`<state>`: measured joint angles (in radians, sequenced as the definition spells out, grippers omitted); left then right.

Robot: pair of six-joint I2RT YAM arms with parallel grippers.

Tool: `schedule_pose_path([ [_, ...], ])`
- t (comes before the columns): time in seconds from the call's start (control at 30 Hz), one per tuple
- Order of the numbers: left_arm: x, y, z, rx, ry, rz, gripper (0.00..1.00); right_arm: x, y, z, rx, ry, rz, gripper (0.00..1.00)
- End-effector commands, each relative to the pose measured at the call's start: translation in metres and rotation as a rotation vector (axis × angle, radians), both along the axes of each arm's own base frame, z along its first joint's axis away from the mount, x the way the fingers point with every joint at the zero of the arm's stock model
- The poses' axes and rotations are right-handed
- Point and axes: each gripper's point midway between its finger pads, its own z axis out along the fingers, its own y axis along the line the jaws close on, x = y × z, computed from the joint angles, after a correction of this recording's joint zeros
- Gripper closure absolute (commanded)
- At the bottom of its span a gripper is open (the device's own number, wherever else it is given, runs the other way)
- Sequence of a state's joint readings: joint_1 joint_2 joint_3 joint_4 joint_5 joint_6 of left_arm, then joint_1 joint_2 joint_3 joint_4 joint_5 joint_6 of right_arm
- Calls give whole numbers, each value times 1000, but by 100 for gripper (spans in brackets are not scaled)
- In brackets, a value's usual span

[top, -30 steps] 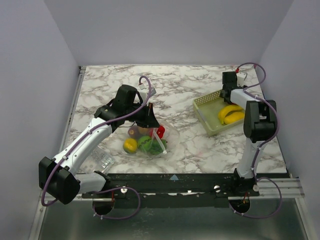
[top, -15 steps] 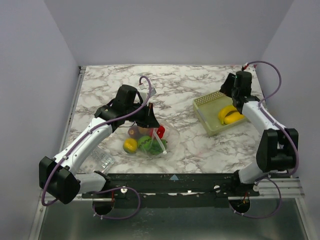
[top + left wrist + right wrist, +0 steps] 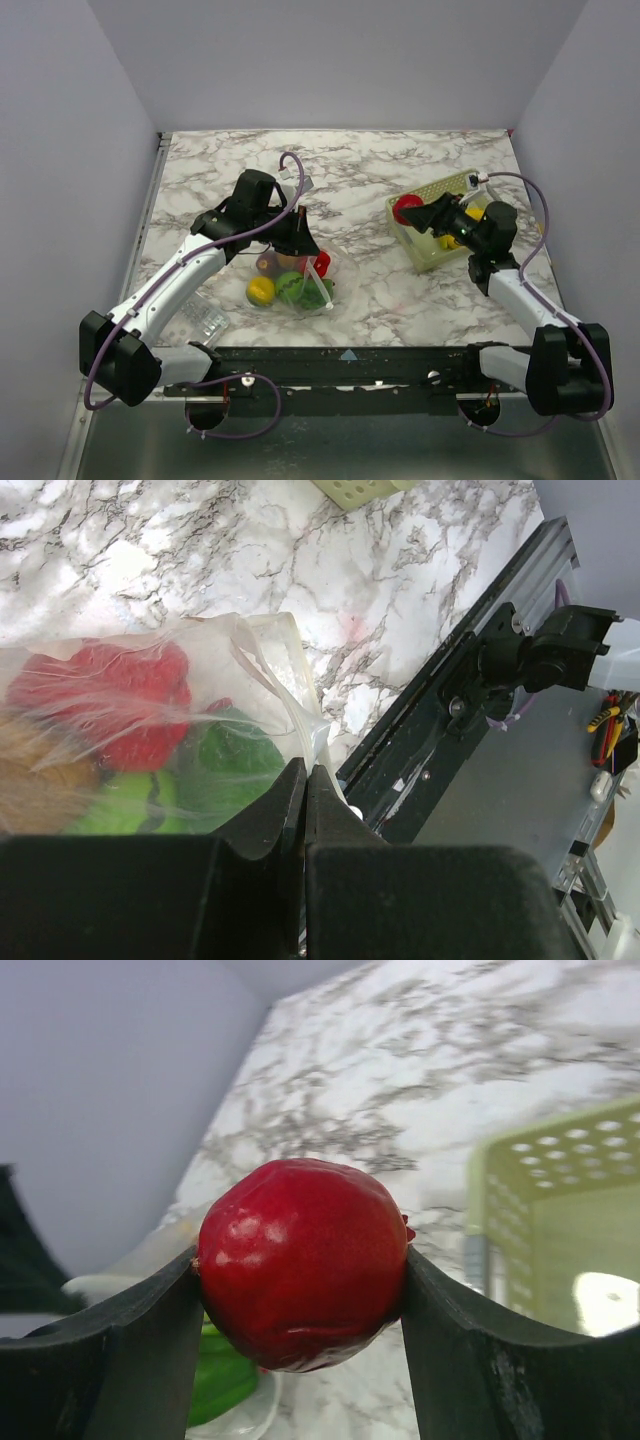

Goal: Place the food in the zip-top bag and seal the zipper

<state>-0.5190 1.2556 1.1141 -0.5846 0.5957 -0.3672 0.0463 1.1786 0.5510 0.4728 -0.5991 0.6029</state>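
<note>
The zip-top bag (image 3: 335,275) lies at the table's middle with red, green, yellow and brown food (image 3: 292,288) inside. My left gripper (image 3: 300,238) is shut on the bag's upper edge, holding the mouth up. In the left wrist view the jaws (image 3: 305,775) pinch the clear film, with the red and green food (image 3: 235,755) behind it. My right gripper (image 3: 415,212) is shut on a round red fruit (image 3: 406,209) over the left end of the green basket (image 3: 432,252). The red fruit (image 3: 300,1260) fills the gap between the fingers (image 3: 450,1320). The zipper strip cannot be made out.
Yellow bananas (image 3: 472,213) lie in the mesh basket, whose wall (image 3: 510,1190) shows in the right wrist view. A small crinkly clear packet (image 3: 205,322) sits by the left arm's base. A black rail (image 3: 470,710) runs along the table's near edge.
The right arm swung from the far side of the basket over to its left end and now points left, holding the red fruit. The left gripper and the bag have not moved.
</note>
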Motion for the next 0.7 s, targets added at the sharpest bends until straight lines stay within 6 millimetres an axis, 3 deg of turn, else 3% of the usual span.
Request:
schedule_pose_path([
  [0.0,0,-2,4,-18,-6,-14,100,-58,41,40,179,-111,336,100],
  [0.2,0,-2,3,-18,-2,-14,100,-121,73,41,304,-111,590,99],
  [0.33,0,-2,3,-17,-1,-14,100,-149,100,34,316,-77,706,99],
  [0.4,1,-2,1,-13,1,-12,100,-154,113,29,304,-62,718,99],
  [0.67,1,0,1,-6,-6,-6,100,-127,135,1,274,31,561,99],
])
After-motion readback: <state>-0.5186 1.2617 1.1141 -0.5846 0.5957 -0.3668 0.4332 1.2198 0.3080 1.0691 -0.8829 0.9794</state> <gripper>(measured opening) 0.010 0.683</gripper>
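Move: The right hand holds the pomegranate, with the bag's open mouth roughly 19 cm back, 18 cm to its left and 10 cm lower. Inside the bag, the red pepper lies about 13 cm back, 22 cm left and 15 cm down; the green pepper is some 21 cm back, 20 cm left and 16 cm down. The tray's middle is level with the hand, 16 cm right and 17 cm down. From the left hand, the mouth is about 7 cm back, 4 cm right and 10 cm lower. Still gripping the pomegranate, the right hand sweeps back and left about 20 cm from the tray side to the bag's mouth, staying nearly level after a small early rise, its backward travel dying out at the end while it still eases left. On the way the wrist swings some 40 degrees counter-clockwise and rolls its left side up a little, while the left hand stays put with its shut fingers keeping the bag's upper lip pinched and raised. ##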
